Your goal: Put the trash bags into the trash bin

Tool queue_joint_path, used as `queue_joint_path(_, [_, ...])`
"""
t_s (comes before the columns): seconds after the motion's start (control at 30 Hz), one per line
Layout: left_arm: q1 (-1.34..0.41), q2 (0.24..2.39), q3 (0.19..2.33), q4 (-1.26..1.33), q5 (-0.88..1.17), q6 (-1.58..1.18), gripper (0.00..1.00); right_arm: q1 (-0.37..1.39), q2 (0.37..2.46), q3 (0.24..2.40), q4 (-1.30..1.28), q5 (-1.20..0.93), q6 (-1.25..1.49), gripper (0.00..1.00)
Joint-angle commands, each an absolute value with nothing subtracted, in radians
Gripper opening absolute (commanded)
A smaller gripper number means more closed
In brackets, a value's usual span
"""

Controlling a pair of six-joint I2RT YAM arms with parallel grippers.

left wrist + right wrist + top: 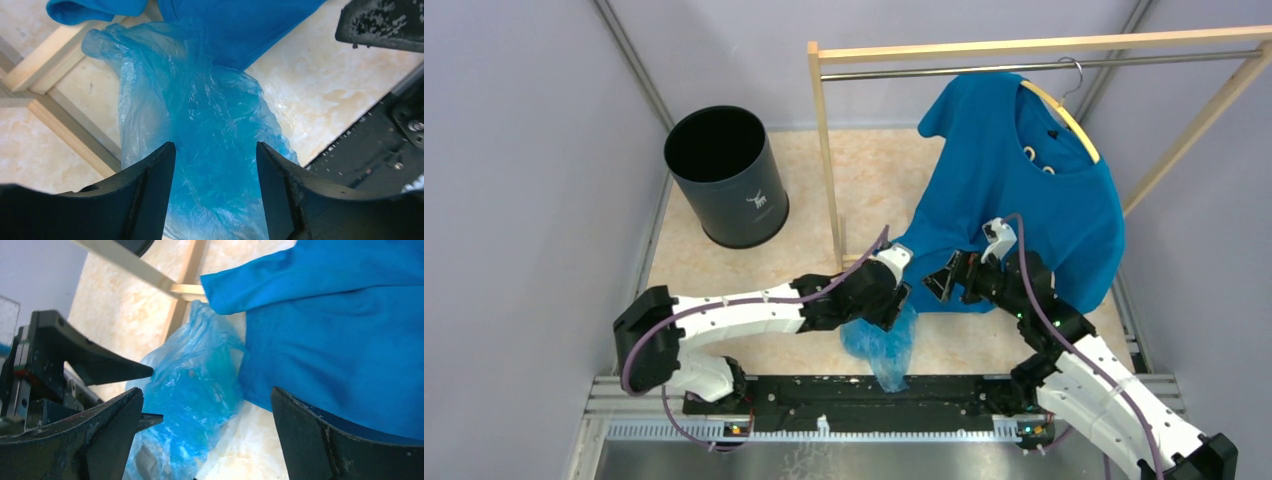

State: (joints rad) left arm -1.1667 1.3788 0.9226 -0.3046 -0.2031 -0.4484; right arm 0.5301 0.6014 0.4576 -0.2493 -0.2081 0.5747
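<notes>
The trash bag (882, 345) is a crumpled, translucent light-blue heap on the floor by the near rail, just under the hem of the hanging shirt. My left gripper (900, 303) sits over it. In the left wrist view the bag (210, 110) fills the space between the two fingers, and the left gripper (216, 147) stands open around it. My right gripper (940, 279) hovers open just right of the bag, and in its own view the bag (190, 390) lies left of centre in the right gripper (207, 392). The black trash bin (724, 180) stands upright at the far left.
A blue T-shirt (1024, 190) hangs on a wooden rack (826, 150), its hem touching the bag's far side. The rack's floor bars (75, 135) run beside the bag. A black rail (844, 395) lines the near edge. Grey walls close in left and right.
</notes>
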Motion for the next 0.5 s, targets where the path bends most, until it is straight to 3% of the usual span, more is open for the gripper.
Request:
queue_joint_path(0.0, [-1.215, 1.463, 1.025, -0.359, -0.406, -0.397, 0.64, 0.537, 0.567, 0.456, -0.279, -0.046, 0.558, 0.99])
queue_joint_path(0.1, [-1.244, 1.555, 1.112, -0.463, -0.505, -0.405, 0.49, 0.538, 0.557, 0.445, -0.286, -0.045, 0.566, 0.99])
queue_joint_path(0.17, [-1.248, 1.59, 1.154, -0.551, -0.585, -0.442, 0.33, 0.538, 0.56, 0.438, -0.287, -0.061, 0.569, 0.99])
queue_joint_path(0.27, [-1.248, 1.561, 1.145, -0.594, -0.65, -0.454, 0.17, 0.538, 0.59, 0.429, -0.281, -0.101, 0.564, 0.99])
queue_joint_path(0.47, [-1.212, 1.344, 1.03, -0.57, -0.628, -0.469, 0.08, 0.595, 0.723, 0.43, -0.205, -0.22, 0.552, 0.99])
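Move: The trash bag lies just under the left gripper's half-open fingers, its middle about 4 cm lower, 2 cm back and 2 cm to the left. From that gripper, the rack's foot runs on the table some 11 cm left and 8 cm ahead, and the blue shirt's near hem lies about 10 cm right and 6 cm ahead. From the right gripper, the bag's middle is roughly 11 cm left, 6 cm back and 9 cm below. Shut the left fingers on the upper film of the bag while easing forward and slightly down, about 2 cm, then draw left some 3 cm with a slight rise, keeping the pinch; roll the left side of the hand up and swing it counter-clockwise, about 20 degrees in all. Shift the right gripper 2 cm right, then sink it about 3 cm beside the bag, fingers wide open. ##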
